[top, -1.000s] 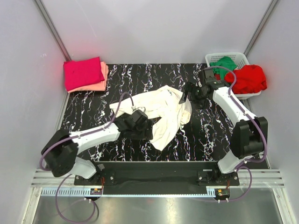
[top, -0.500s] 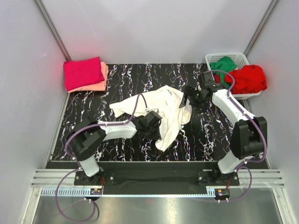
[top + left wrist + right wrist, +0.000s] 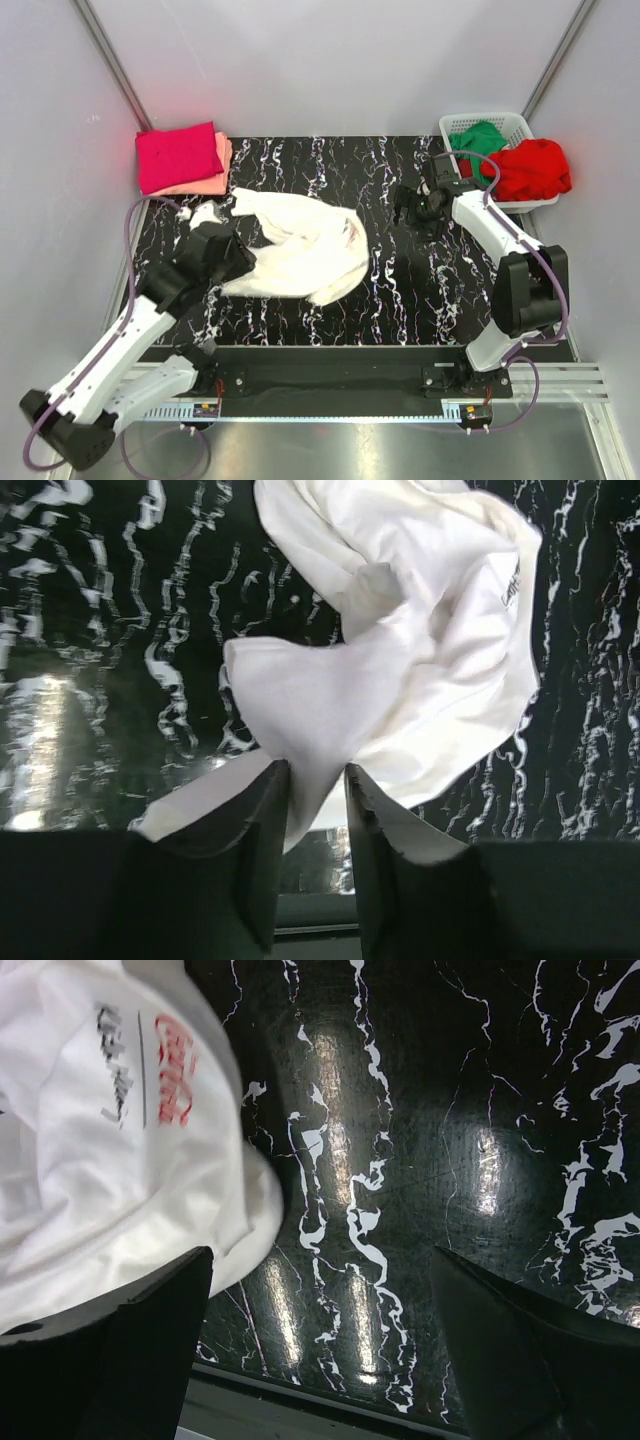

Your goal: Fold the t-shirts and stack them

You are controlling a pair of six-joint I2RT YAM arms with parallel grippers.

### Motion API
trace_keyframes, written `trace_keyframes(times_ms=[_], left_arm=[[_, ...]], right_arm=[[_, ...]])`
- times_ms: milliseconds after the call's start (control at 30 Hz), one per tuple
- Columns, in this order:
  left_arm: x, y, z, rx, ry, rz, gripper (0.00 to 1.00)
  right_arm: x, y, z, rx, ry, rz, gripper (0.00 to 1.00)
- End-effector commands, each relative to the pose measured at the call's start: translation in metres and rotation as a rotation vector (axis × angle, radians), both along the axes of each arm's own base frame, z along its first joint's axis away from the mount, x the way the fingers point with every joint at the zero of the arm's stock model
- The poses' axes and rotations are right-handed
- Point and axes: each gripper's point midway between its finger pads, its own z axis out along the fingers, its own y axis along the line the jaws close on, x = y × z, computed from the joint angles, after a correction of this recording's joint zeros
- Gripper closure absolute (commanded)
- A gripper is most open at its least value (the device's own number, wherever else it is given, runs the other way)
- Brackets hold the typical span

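A crumpled white t-shirt [image 3: 305,250] lies left of centre on the black marbled table [image 3: 420,290]. My left gripper [image 3: 240,262] is opening at its left edge; in the left wrist view a fold of the white t-shirt [image 3: 400,660] is between the parted jaws of the left gripper [image 3: 317,780]. My right gripper [image 3: 403,205] hangs open over bare table to the shirt's right. In the right wrist view the right gripper [image 3: 320,1260] holds nothing, and the white t-shirt [image 3: 110,1170] with its red print [image 3: 175,1070] lies at the left.
A folded magenta t-shirt [image 3: 178,155] lies on a salmon-pink one [image 3: 215,182] at the back left corner. A white slatted basket [image 3: 510,122] at the back right holds a green t-shirt [image 3: 480,135] and a red t-shirt [image 3: 532,168] draped over its rim.
My left gripper closed on the white t-shirt and dragged it left across the table, away from the right gripper. The right gripper stayed open and barely moved.
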Motion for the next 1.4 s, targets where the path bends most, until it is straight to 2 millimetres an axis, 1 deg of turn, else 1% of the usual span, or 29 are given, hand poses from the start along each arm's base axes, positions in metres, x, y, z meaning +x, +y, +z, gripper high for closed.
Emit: trace_keyframes(times_ms=[0,33,67,133,167,233,300,333,367,433,467,533,567,600,633,667,700,767,800,833,867,900,1000,1067,1133,1167,1233,1300,1367], left_arm=[[-0.036,0.035,-0.035,0.151,0.174,0.022,0.35],[-0.038,0.034,-0.036,0.147,0.184,0.021,0.29],[-0.041,0.034,-0.043,0.148,0.203,0.019,0.26],[-0.043,0.027,-0.047,0.105,0.211,0.010,0.23],[-0.046,0.027,-0.055,0.097,0.224,0.013,0.23],[-0.046,0.021,-0.058,0.051,0.213,0.016,0.23],[-0.049,0.022,-0.068,0.043,0.230,0.031,0.23],[-0.048,0.018,-0.069,0.021,0.229,0.027,0.23],[-0.050,0.017,-0.077,0.022,0.246,0.024,0.24],[-0.051,0.013,-0.083,0.008,0.262,0.023,0.25],[-0.053,0.014,-0.091,0.018,0.286,0.028,0.25],[-0.055,0.011,-0.097,0.001,0.308,0.036,0.26],[-0.059,0.012,-0.105,0.000,0.327,0.038,0.26],[-0.060,0.010,-0.107,-0.011,0.331,0.035,0.27],[-0.058,0.005,-0.107,-0.039,0.323,0.028,0.27],[-0.062,0.006,-0.113,-0.040,0.334,0.030,0.27],[-0.062,0.006,-0.114,-0.047,0.330,0.032,0.27],[-0.064,0.008,-0.118,-0.046,0.333,0.040,0.27],[-0.065,0.009,-0.119,-0.043,0.336,0.042,0.28],[-0.066,0.010,-0.122,-0.041,0.344,0.049,0.28],[-0.070,0.012,-0.127,-0.038,0.354,0.054,0.28],[-0.072,0.013,-0.130,-0.036,0.361,0.059,0.29],[-0.079,0.020,-0.142,-0.035,0.374,0.091,0.29],[-0.083,0.021,-0.148,-0.044,0.381,0.109,0.29],[-0.082,0.021,-0.150,-0.049,0.376,0.108,0.28],[-0.083,0.022,-0.153,-0.042,0.386,0.109,0.28],[-0.084,0.022,-0.158,-0.034,0.395,0.106,0.26],[-0.088,0.023,-0.168,-0.020,0.424,0.110,0.23],[-0.088,0.025,-0.168,-0.011,0.425,0.120,0.23]], right_arm=[[0.006,0.010,0.001,0.039,-0.016,0.004,0.04],[0.007,0.012,0.003,0.050,-0.021,0.009,0.04],[0.004,0.015,0.003,0.058,-0.017,0.015,0.05],[0.003,0.022,0.007,0.075,-0.029,0.029,0.05],[0.000,0.025,0.007,0.079,-0.027,0.038,0.05],[-0.006,0.035,0.009,0.086,-0.030,0.063,0.05],[-0.010,0.040,0.006,0.087,-0.026,0.076,0.05],[-0.012,0.045,0.005,0.095,-0.025,0.088,0.05],[-0.013,0.048,0.005,0.105,-0.021,0.092,0.05],[-0.016,0.061,0.005,0.133,-0.023,0.132,0.06],[-0.014,0.067,0.008,0.139,-0.032,0.148,0.07],[-0.014,0.079,0.005,0.140,-0.021,0.178,0.08],[-0.015,0.089,0.009,0.139,-0.031,0.211,0.08],[-0.015,0.093,0.003,0.128,-0.013,0.223,0.09],[-0.013,0.096,0.000,0.118,-0.009,0.224,0.09],[-0.010,0.099,0.001,0.117,-0.010,0.227,0.11],[-0.008,0.100,-0.008,0.109,0.013,0.224,0.14],[-0.005,0.103,-0.011,0.110,0.025,0.224,0.24],[-0.007,0.104,-0.017,0.106,0.046,0.226,0.32],[-0.009,0.105,-0.020,0.108,0.059,0.224,0.34],[-0.013,0.108,-0.024,0.108,0.074,0.229,0.36],[-0.018,0.116,-0.023,0.112,0.068,0.253,0.36],[-0.032,0.130,-0.031,0.107,0.089,0.283,0.38],[-0.037,0.135,-0.038,0.113,0.106,0.288,0.41],[-0.037,0.140,-0.044,0.122,0.116,0.293,0.44],[-0.037,0.141,-0.046,0.121,0.120,0.293,0.48],[-0.037,0.141,-0.052,0.112,0.134,0.295,0.51],[-0.036,0.141,-0.055,0.105,0.138,0.295,0.52],[-0.036,0.139,-0.056,0.093,0.139,0.296,0.52]])
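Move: The white t-shirt's near left corner hangs about 4 cm back and 6 cm left of the left hand, some 14 cm below; its body centres roughly 7 cm ahead and 11 cm right. The folded stack is around 30 cm ahead and 19 cm left. From the right hand, the t-shirt's right edge is about 14 cm left, 5 cm back and 10 cm below, with the printed part some 18 cm left, level with the hand. The basket stands 18 cm ahead and 20 cm right. The left fingers, already parting on the cloth, let go of the white t-shirt and spread wide; that hand sinks about 16 cm and draws back 9 cm to the near left edge, tipping steeply downward. The right hand sweeps some 14 cm left towards the t-shirt's right edge, also lowering and easing back, turning counter-clockwise while its fingers narrow to half open. ##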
